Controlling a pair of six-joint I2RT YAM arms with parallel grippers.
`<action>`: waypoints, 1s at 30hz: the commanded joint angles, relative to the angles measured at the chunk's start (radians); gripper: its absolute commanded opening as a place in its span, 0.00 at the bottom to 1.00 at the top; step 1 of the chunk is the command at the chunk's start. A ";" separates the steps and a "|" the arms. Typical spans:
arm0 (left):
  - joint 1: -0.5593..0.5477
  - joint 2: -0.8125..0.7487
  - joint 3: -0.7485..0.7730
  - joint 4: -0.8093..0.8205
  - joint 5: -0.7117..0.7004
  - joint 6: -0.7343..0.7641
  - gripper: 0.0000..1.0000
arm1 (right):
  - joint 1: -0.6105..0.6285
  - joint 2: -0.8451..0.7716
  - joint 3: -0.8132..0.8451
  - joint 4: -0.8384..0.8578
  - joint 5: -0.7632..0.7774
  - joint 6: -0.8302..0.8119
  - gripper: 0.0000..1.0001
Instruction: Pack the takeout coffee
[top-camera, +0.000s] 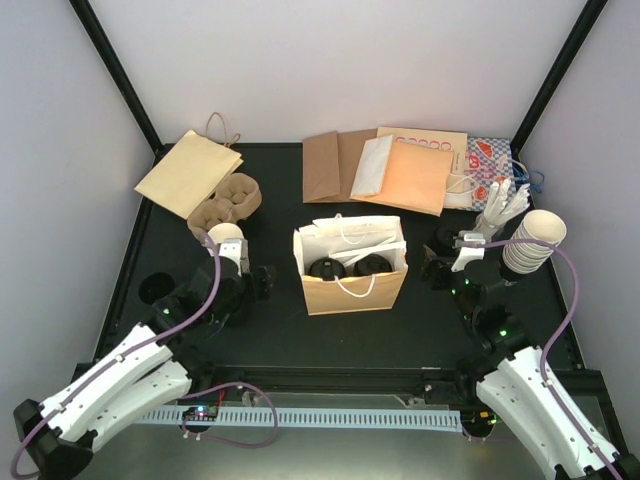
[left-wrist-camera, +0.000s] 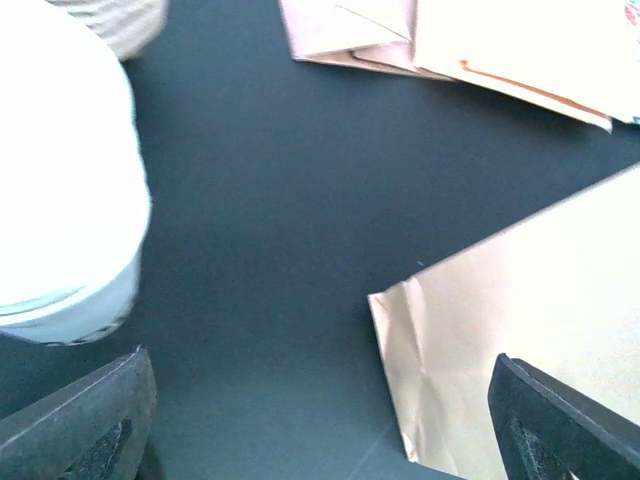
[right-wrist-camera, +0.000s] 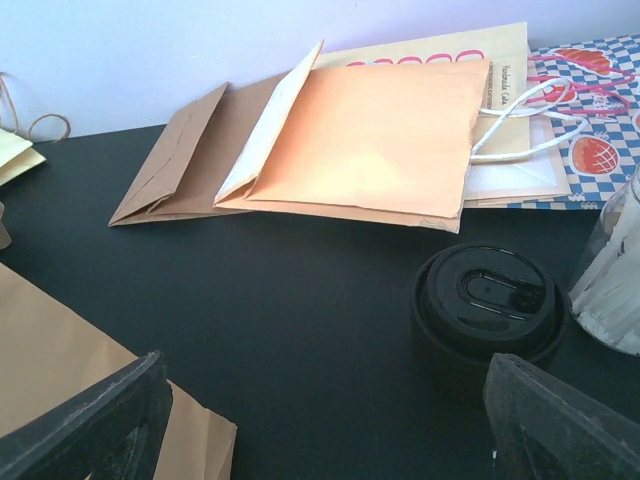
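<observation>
The takeout coffee shows as two black sip lids (top-camera: 328, 267) (top-camera: 372, 264), side by side inside the upright open brown paper bag (top-camera: 350, 285) at the table's middle; the cups' bodies are hidden by the bag walls. My left gripper (top-camera: 252, 287) (left-wrist-camera: 325, 430) is open and empty just left of the bag, whose corner (left-wrist-camera: 480, 360) lies ahead of its right finger. My right gripper (top-camera: 438, 264) (right-wrist-camera: 325, 430) is open and empty to the right of the bag, and the bag's corner (right-wrist-camera: 60, 380) sits by its left finger.
A lidless white cup (top-camera: 227, 236) (left-wrist-camera: 60, 180) stands close to my left gripper, in front of the pulp carrier tray (top-camera: 226, 203). Black lids (top-camera: 446, 240) (right-wrist-camera: 490, 300) sit near my right gripper. Stacked cream cups (top-camera: 533, 242) stand to the right of my right gripper, and flat bags (top-camera: 400, 170) (right-wrist-camera: 350, 140) lie behind.
</observation>
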 joint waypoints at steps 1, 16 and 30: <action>0.064 0.006 0.137 -0.272 -0.075 -0.032 0.93 | 0.005 -0.011 0.016 0.022 0.020 -0.009 0.88; 0.539 0.066 0.365 -0.408 0.086 0.115 0.94 | 0.004 -0.018 0.009 0.039 -0.042 0.002 0.88; 0.830 0.380 0.434 -0.403 0.204 0.072 0.02 | 0.005 -0.050 -0.001 0.037 -0.057 0.017 0.88</action>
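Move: From the left hand, the black cup stack stands about 26 cm to the left and 3 cm ahead, some 9 cm lower. Nearer are the white cup stack, roughly 11 cm ahead and 9 cm left, and the black lids, 11 cm left and 1 cm ahead; the paper bag's middle is 18 cm right and 5 cm ahead. From the right hand, the black cup stack is about 63 cm left and 2 cm back. Leftward in one quick sweep of about 18 cm, the left hand leaves the bag's side and passes on the robot's side of the white cups, over the black lids, into the gap before the black cup stack. It rises 5 cm, then sinks as much while edging forward, turning some 35 degrees counter-clockwise and tipping down; the wide-open fingers shut on empty air. ##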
